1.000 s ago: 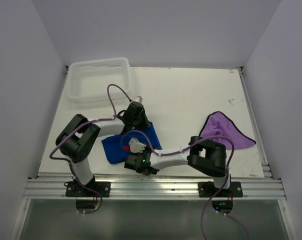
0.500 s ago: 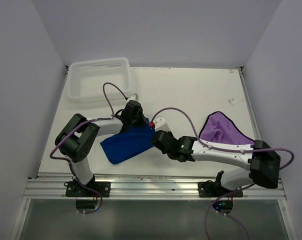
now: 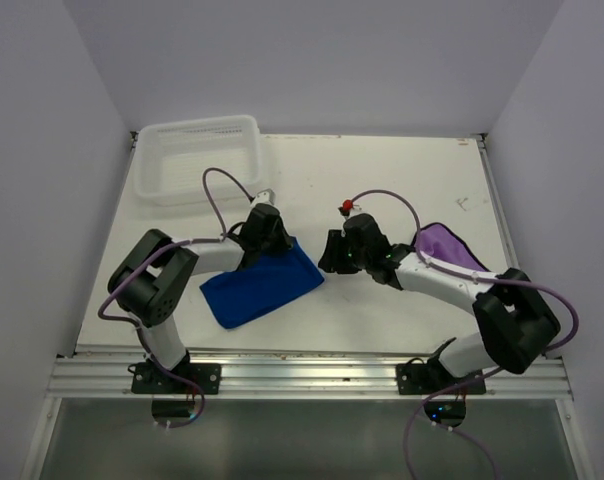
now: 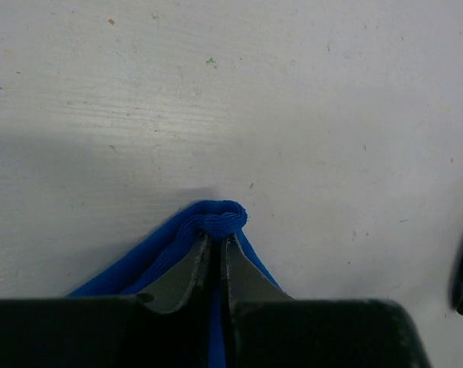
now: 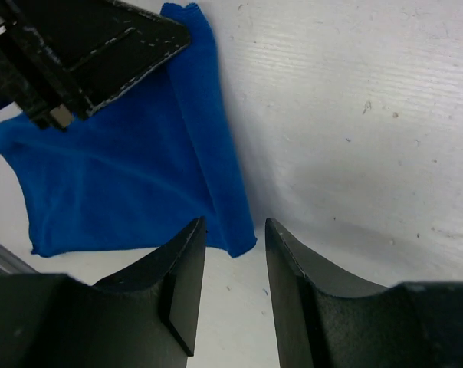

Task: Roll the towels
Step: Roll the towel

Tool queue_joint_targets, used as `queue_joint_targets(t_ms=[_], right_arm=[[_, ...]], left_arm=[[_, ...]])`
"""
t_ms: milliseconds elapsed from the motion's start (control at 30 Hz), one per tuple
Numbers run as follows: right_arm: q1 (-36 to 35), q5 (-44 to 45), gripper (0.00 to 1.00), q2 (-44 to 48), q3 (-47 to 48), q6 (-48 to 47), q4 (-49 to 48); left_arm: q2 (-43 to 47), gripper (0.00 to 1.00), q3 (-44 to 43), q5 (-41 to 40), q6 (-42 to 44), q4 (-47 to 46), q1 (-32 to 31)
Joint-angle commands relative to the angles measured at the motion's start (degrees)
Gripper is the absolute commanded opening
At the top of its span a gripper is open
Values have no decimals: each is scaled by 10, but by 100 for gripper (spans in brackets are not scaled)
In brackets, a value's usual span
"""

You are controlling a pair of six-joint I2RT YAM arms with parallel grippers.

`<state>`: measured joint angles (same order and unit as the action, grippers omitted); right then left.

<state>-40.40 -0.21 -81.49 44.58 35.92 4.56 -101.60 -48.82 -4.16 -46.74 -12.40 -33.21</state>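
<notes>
The royal blue towel (image 3: 262, 288) lies spread flat on the white table, left of centre. My left gripper (image 3: 274, 240) is shut on its far corner; in the left wrist view the fingertips (image 4: 216, 234) pinch a bunched fold of the blue towel (image 4: 216, 217). My right gripper (image 3: 326, 262) hangs open just right of the towel. In the right wrist view its gripper (image 5: 233, 226) frames the blue towel's (image 5: 124, 176) near corner, which lies loose on the table below. The purple towel (image 3: 444, 243) lies crumpled at the right, partly hidden under the right arm.
A white mesh basket (image 3: 197, 155) stands at the back left corner of the table (image 3: 382, 180). White walls close in on the left, back and right. The left gripper's body (image 5: 101, 46) shows at the top left of the right wrist view.
My right arm rose a little and turned at the blue towel's right end, and its jaws opened. The blue towel now lies spread wider. The left gripper stayed on its corner.
</notes>
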Motion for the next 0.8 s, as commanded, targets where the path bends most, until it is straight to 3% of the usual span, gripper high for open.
queue_joint_targets(t_ms=[0, 333, 767], right_arm=[[31, -89, 40, -34, -3, 57, -82], [41, -136, 41, -110, 2, 76, -127], [41, -140, 43, -111, -27, 90, -150]], left_arm=[[21, 0, 14, -9, 9, -15, 3], [27, 0, 23, -7, 10, -17, 3], [33, 0, 28, -17, 12, -17, 3]])
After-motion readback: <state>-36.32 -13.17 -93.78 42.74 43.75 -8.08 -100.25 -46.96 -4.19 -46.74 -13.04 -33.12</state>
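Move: The near end of the blue towel's rolled edge lies about 7 cm below my open right hand, some 3 cm to its left and 2 cm ahead. From that hand the far end, already pinched by my left, is roughly 9 cm ahead and 8 cm left; the flat blue towel is 13 cm left and 2 cm back, the purple towel 28 cm right and 4 cm ahead. From my left hand the near end is about 7 cm back and 6 cm right. I bring my right hand down about 4.5 cm onto the near end of the blue roll, easing a little forward at first and then some 2 cm left, tipping it further down and rolling its left side up by about 10 degrees each. Its fingers stay part open to straddle the roll, while my left keeps the far end pinched, barely moving. ##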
